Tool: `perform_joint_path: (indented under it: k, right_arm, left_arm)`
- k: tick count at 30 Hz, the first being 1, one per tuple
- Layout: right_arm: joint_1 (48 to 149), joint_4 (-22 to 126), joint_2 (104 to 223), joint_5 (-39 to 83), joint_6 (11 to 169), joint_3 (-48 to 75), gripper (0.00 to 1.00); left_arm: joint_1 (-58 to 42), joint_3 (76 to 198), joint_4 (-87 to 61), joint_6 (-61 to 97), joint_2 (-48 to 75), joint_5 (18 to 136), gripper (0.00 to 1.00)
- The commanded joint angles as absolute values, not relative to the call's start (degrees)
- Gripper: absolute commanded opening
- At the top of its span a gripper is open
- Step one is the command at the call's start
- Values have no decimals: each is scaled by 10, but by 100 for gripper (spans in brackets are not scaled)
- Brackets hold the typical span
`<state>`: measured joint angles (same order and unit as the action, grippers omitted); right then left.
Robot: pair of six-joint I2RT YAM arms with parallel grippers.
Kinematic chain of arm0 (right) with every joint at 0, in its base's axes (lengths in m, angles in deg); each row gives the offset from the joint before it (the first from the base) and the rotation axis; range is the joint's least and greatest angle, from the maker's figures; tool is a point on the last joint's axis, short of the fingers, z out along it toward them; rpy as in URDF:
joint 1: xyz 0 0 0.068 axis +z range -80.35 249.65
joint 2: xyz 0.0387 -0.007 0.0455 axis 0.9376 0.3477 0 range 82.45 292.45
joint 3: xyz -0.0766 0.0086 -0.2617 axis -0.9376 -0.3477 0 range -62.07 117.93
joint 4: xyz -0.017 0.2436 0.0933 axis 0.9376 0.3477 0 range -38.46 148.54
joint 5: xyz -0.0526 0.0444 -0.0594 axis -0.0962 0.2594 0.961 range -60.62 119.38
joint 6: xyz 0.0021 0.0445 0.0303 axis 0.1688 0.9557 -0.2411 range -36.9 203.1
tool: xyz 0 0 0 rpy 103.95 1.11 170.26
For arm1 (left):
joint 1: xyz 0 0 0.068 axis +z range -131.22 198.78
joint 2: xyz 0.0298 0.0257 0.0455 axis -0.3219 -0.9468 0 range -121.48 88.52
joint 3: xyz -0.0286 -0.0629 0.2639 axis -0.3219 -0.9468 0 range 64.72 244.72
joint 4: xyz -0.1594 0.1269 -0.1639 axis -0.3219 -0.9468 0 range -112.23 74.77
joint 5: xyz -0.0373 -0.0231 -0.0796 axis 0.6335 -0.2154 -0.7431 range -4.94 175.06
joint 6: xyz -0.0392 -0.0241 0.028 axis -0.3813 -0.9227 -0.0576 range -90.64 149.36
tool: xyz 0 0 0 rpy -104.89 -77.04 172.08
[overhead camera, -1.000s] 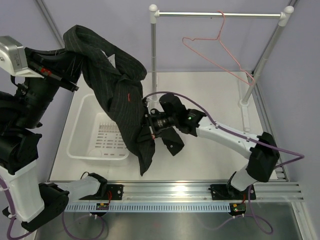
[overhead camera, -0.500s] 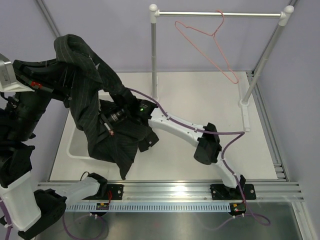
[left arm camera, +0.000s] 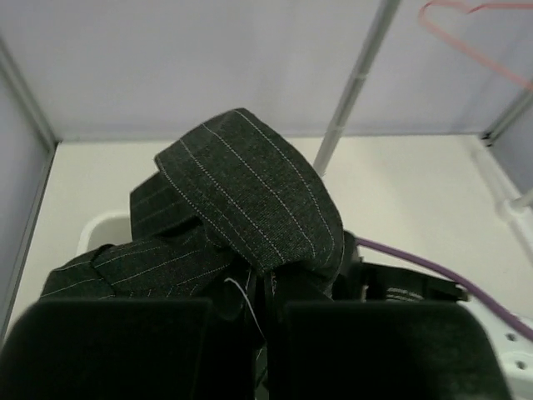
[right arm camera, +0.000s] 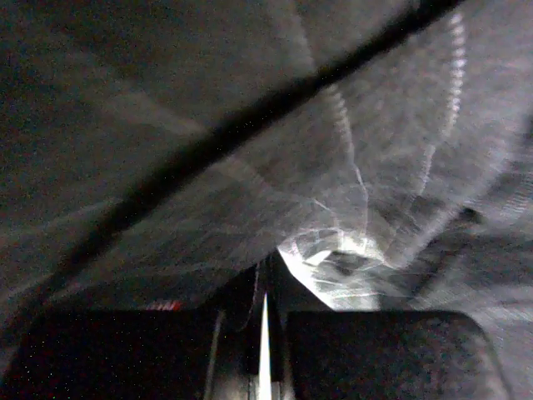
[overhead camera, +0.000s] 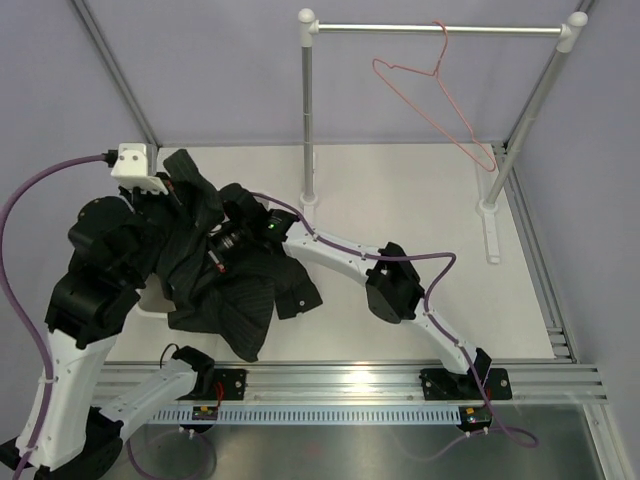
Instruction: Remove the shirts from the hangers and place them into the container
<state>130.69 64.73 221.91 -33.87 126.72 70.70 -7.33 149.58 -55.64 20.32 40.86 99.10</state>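
Observation:
The black pinstriped shirt (overhead camera: 225,285) is held bunched in the air over the white container (overhead camera: 150,303), of which only a sliver of rim shows; part of the cloth hangs over the table in front. My left gripper (overhead camera: 178,192) is shut on a fold at the shirt's far left, and the left wrist view shows that fold (left arm camera: 250,196) rising from the closed jaws (left arm camera: 266,292), with a container corner (left arm camera: 98,227) behind. My right gripper (overhead camera: 222,252) is buried in the shirt's middle, shut on cloth (right arm camera: 266,292). The pink hanger (overhead camera: 445,100) hangs bare on the rail.
A metal rail (overhead camera: 440,30) on two uprights with white joints stands at the back right. The right arm's elbow (overhead camera: 392,292) and purple cable stretch across the table's middle. Purple walls close in the left, back and right sides.
Both arms have carried the shirt left and down, from hanging high in the air to hanging lower over the container. The bare hanger has swung on the rail.

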Motion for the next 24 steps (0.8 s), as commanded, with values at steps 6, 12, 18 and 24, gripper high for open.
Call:
perform_joint_path:
  k: [6, 12, 18, 24]
  right_arm:
    - [1290, 733, 2080, -108, 1196, 589, 0]
    - [1290, 751, 1919, 137, 1170, 429, 0]
    - [1290, 827, 1802, 230, 1107, 387, 25]
    - [1291, 831, 1738, 270, 1064, 273, 93]
  left_arm:
    - [-71, 1444, -592, 102, 402, 1157, 0]
    - [-70, 1418, -610, 77, 384, 1141, 0]
    - [-65, 1343, -572, 56, 388, 1099, 0]
    - [-47, 1308, -558, 40, 364, 1050, 2]
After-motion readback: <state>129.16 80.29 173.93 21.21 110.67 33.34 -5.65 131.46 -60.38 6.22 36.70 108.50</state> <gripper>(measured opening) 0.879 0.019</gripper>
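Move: The left hand grips the black shirt high up; the middle of the white container lies about 38 cm below it, some 8 cm ahead and 3 cm to its left, with the foot of the rack's left upright roughly 27 cm ahead, 18 cm to the right and 44 cm down. From the right hand, low among the shirt's folds with its fingers shut, the container's middle is about 18 cm ahead, 5 cm to the left and 18 cm below. The left hand keeps its pinch on the shirt and lowers it about 16 cm towards the container, easing a little forward while the wrist tips down some 25 degrees and turns slightly counter-clockwise. The right hand first sinks about 6 cm and goes forward with the shirt's lower part, then sweeps off to the right and climbs some 14 cm, turning clockwise and opening wide late in the climb to leave the cloth by the container's right side. ##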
